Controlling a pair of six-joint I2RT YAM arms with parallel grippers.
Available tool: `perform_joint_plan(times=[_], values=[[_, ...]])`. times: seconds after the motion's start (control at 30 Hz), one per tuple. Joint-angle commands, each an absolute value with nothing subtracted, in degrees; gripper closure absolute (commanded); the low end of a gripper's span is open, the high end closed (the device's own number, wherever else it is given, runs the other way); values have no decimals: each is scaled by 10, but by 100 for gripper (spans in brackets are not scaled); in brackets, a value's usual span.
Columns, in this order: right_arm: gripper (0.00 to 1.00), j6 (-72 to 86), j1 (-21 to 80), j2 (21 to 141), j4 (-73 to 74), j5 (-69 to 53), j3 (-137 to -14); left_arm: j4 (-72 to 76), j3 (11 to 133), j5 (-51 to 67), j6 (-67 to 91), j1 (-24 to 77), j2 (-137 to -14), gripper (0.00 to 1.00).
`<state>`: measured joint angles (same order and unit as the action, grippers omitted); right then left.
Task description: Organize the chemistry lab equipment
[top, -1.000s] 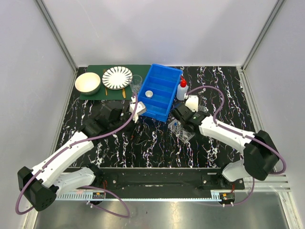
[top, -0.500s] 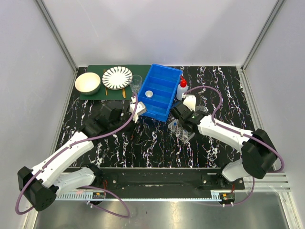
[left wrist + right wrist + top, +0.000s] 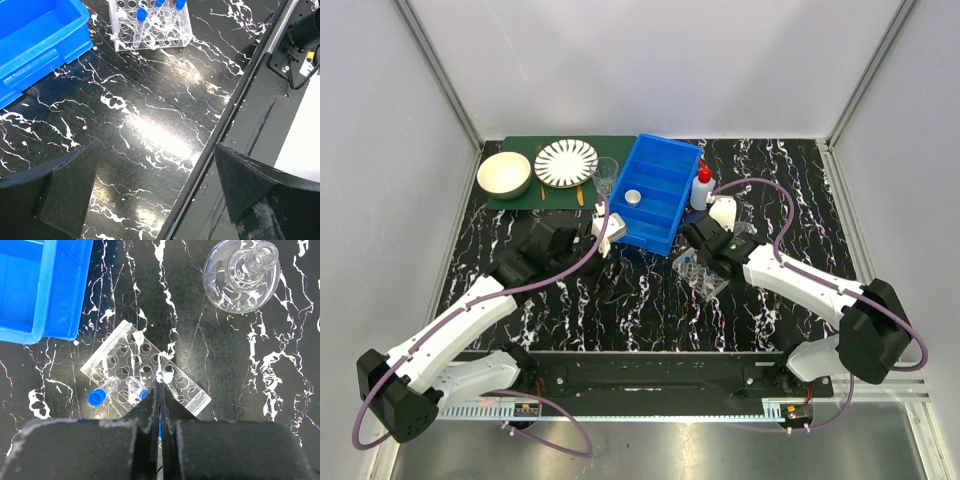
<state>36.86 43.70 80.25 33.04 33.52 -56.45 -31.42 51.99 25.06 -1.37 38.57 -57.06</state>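
Observation:
The clear tube rack (image 3: 701, 274) lies on the black table in front of the bin, also in the right wrist view (image 3: 177, 385) and the left wrist view (image 3: 172, 36). Two blue-capped tubes (image 3: 98, 397) stand in it beside my fingers. My right gripper (image 3: 160, 386) hangs right over the rack (image 3: 706, 260), shut and empty above a third blue-capped tube (image 3: 159, 427), of which only a blue sliver shows past the fingers. My left gripper (image 3: 155, 192) is open and empty above bare table left of the rack. The squeeze bottle (image 3: 701, 188), small beaker (image 3: 607, 175) and round lid (image 3: 633, 197) stand apart.
The blue bin (image 3: 670, 150) stands behind the rack, with the lid in one compartment. A clear glass flask (image 3: 242, 275) stands right of the rack. A cream bowl (image 3: 504, 174) and striped plate (image 3: 566, 162) sit on a green mat at back left. The table's front rail (image 3: 240, 110) is near.
My right arm has shifted slightly over the rack, its elbow swinging right. The left arm has not moved.

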Motion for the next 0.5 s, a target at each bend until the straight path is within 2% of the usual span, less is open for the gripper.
perform_joint_plan(times=[0.0, 0.23, 0.37, 0.47], values=[[100, 369, 434, 784, 346, 357, -577, -301, 521, 247, -11, 388, -558, 1], [100, 398, 434, 737, 390, 359, -557, -301, 521, 249, -11, 388, -558, 1], [79, 431, 433, 694, 422, 342, -527, -301, 521, 250, -11, 388, -559, 1], [72, 468, 433, 658, 451, 333, -504, -301, 522, 249, -10, 388, -559, 1]])
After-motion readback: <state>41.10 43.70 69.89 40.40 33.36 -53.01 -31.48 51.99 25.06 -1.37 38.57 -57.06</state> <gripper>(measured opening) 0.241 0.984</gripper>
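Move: Directly under the closed right fingertips stands the test tube rack, its middle about 2 cm ahead, 1 cm left and 7 cm below; a leaning blue-capped tube is some 6 cm left, level fore and aft, 3 cm below. The glass flask lies about 11 cm ahead and 9 cm right, the blue tray 21 cm ahead and 12 cm left, both 8 cm lower. From the left hand the rack is roughly 21 cm right, 1 cm ahead, 17 cm down. Backing off from the blue caps in the rack, the right hand hardly shifts at first, then draws back and to the right about 4 cm in all, gaining speed and rising 1 to 2 cm. Its empty fingers, shut until then, open to about a quarter late in the retreat; the wrist barely turns. ##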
